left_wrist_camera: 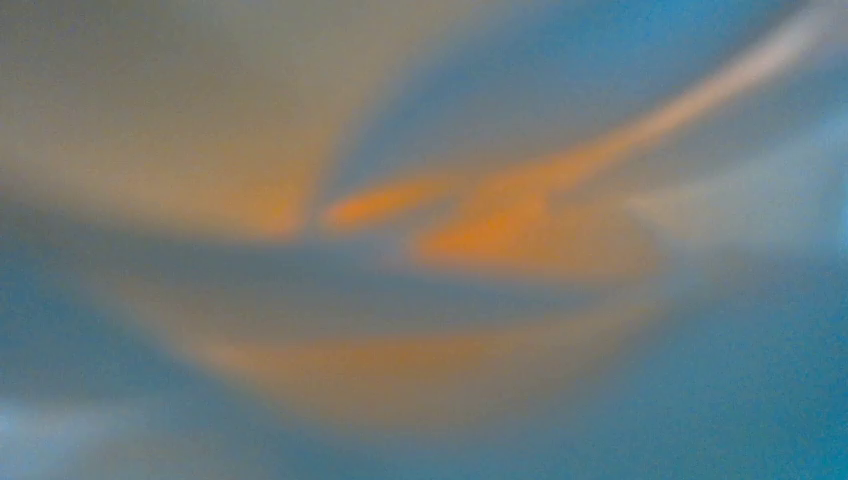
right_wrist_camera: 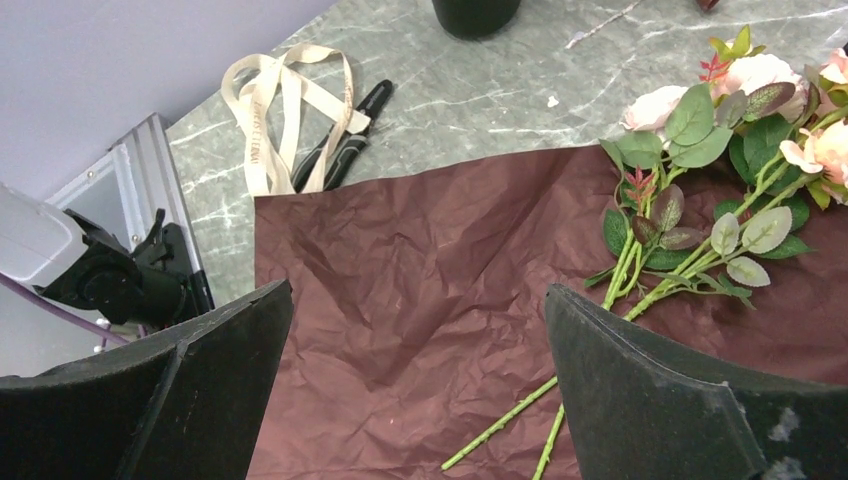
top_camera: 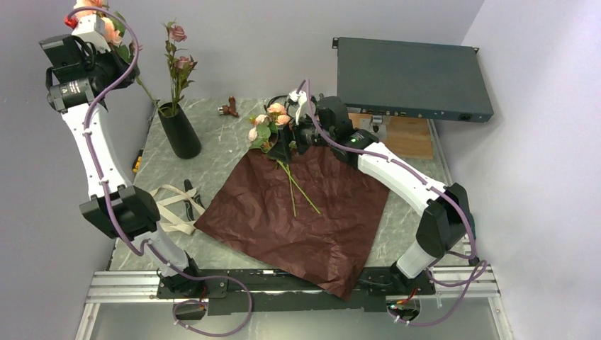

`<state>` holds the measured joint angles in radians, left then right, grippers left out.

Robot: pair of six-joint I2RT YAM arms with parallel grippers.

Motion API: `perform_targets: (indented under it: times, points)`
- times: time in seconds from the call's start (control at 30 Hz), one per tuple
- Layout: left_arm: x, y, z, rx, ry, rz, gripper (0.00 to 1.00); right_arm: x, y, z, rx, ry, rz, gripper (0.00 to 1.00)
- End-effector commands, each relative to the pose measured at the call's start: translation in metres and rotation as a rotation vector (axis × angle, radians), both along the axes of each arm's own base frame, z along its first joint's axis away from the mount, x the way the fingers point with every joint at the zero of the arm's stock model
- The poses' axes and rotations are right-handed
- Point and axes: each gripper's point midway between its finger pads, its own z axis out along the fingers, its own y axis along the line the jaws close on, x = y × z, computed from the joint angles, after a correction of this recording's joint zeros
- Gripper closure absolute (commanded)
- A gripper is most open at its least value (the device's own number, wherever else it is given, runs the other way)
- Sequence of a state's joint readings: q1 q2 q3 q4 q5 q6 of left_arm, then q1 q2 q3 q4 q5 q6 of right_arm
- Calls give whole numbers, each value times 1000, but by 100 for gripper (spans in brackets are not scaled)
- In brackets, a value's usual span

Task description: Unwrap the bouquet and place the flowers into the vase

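The bouquet lies unwrapped: its maroon paper is spread flat, with peach and pink flowers on its far edge, stems pointing toward me. My right gripper hovers open well above the bouquet, holding nothing. The black vase stands at the back left with mauve roses in it. My left gripper is raised high at the top left, shut on peach flowers whose stem slants down toward the vase mouth. The left wrist view is a blue-grey blur with orange streaks.
A beige ribbon and a black tool lie left of the paper. A grey metal box and a wooden board sit at the back right. A small reddish piece lies to the right of the vase.
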<state>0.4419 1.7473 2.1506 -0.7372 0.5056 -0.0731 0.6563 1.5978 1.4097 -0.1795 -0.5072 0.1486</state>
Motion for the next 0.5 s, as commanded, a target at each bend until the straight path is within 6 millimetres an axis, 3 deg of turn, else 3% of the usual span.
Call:
perform_targets:
  times: [0.0,0.27,0.47]
  points:
    - [20,11,-13,26,-17,2,100,7,6,20,28,-56,8,0]
    - [44,17,-58,-51,52,-15,100,8,4,8,2,-27,-1,0]
    - [48,18,-77,-70,85,-13,97,9,0,-1,-20,-16,-8,0]
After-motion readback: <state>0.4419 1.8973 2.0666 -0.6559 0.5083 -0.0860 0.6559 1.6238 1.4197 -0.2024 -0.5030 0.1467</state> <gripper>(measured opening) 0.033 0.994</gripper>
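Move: Nearly under the left hand, which still grips some flowers, stands the vase: about 6 cm to its right, 2 cm back, its middle some 29 cm below. The roses already standing in it have their heads about 14 cm right of the hand and 2 cm ahead, roughly at hand height. On the table 40 cm below lies the brown fitting, 16 cm ahead and 17 cm right. From the right hand the vase is about 12 cm ahead, 32 cm left and 15 cm below. Sinking about 9 cm and reaching some 4 cm forward, with a slight drift left, the left hand brings the held flowers down towards the vase and feeds their stems into its mouth. Its fingers stay shut on the stems and tip some 10 degrees further downwards; the descent eases off near the end. ##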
